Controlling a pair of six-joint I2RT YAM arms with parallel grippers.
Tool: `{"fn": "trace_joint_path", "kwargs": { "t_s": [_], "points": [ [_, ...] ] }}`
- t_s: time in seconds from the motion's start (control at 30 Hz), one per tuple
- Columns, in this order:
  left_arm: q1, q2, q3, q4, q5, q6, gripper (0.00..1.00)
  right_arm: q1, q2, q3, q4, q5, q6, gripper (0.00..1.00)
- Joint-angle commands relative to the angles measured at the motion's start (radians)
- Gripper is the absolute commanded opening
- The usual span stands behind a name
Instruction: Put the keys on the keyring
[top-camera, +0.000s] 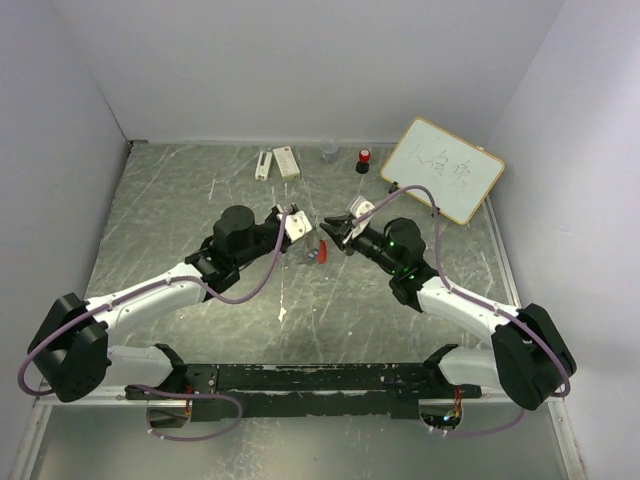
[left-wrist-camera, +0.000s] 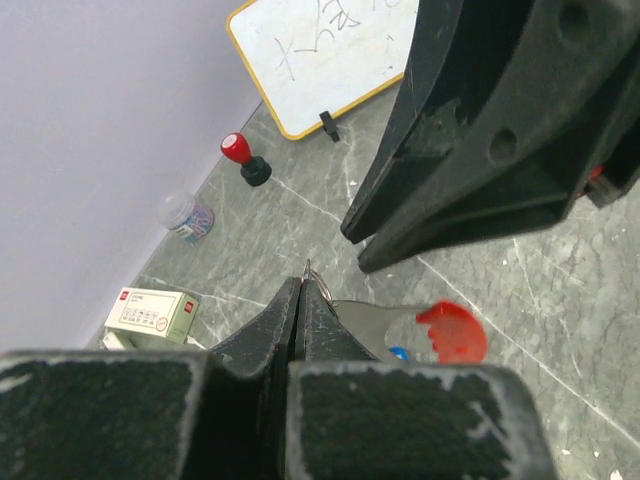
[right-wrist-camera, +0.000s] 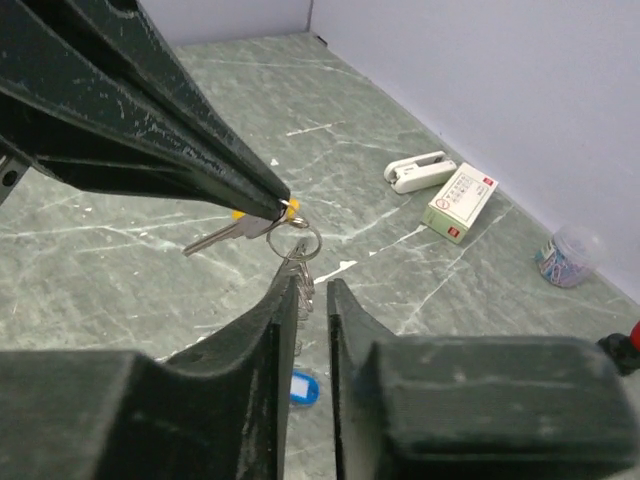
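Observation:
My left gripper (left-wrist-camera: 300, 285) is shut on the keyring (left-wrist-camera: 312, 273), a thin wire loop held above the table. In the right wrist view its tips (right-wrist-camera: 283, 208) pinch the loop (right-wrist-camera: 296, 240); a silvery key (right-wrist-camera: 225, 236) with a yellow head sticks out beside them. A toothed silvery piece (right-wrist-camera: 304, 285) hangs from the loop against the inner face of one finger of my right gripper (right-wrist-camera: 312, 285). The right jaws stand a narrow gap apart. The red tag (left-wrist-camera: 455, 330) and blue tab (right-wrist-camera: 303, 385) hang below. Overhead, both grippers (top-camera: 300, 228) (top-camera: 332, 231) meet at the table's middle.
Along the back wall lie a white stapler (top-camera: 263, 164), a small box (top-camera: 287, 161), a clear jar of clips (top-camera: 329, 152) and a red-capped black stamp (top-camera: 364, 160). A whiteboard (top-camera: 443, 168) leans at the back right.

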Motion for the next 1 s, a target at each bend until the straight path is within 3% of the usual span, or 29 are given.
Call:
{"fn": "trace_joint_path", "kwargs": {
  "t_s": [0.0,0.07,0.13,0.37,0.97],
  "points": [
    [0.005,-0.001,0.067,-0.012,0.021,-0.053,0.07,0.043,-0.025,0.02,-0.052,0.088,-0.021,0.23],
    [0.005,-0.003,0.072,-0.022,0.017,-0.076,0.07,0.059,-0.041,0.009,-0.056,0.123,-0.024,0.34],
    [0.005,-0.008,0.076,-0.023,-0.002,-0.111,0.07,0.07,-0.061,-0.007,-0.052,0.138,-0.025,0.38],
    [0.004,0.0,0.116,-0.088,-0.024,-0.207,0.07,0.104,-0.14,-0.086,0.028,0.203,-0.072,0.4],
    [0.004,0.038,0.237,-0.257,-0.086,-0.493,0.07,0.186,-0.041,-0.211,0.403,0.334,-0.236,0.39]
  ]
}}
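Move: The right hand, empty and slightly open, has the keyring in the left fingertips some 4 cm to its left, 2 cm ahead and roughly 1 cm higher. The red handle hangs about 8 cm below it, 2 cm back and 1 cm left, with the blue key about 2 cm to the left of that handle. From the left hand, which holds the keyring, the red handle is about 9 cm down, 4 cm back and 4 cm to the right. The right hand opens its already parting fingers to under half wide and draws back about 2 cm and 1 cm to its right, away from the ring; it dips and recovers in height while its fingertips tip up slightly and swing clockwise. Keeping its closed pinch on the keyring, the left hand rises about 2 cm and rolls some 20 degrees about its own fingers, counter-clockwise as seen looking along them, with the keys hanging under it. ##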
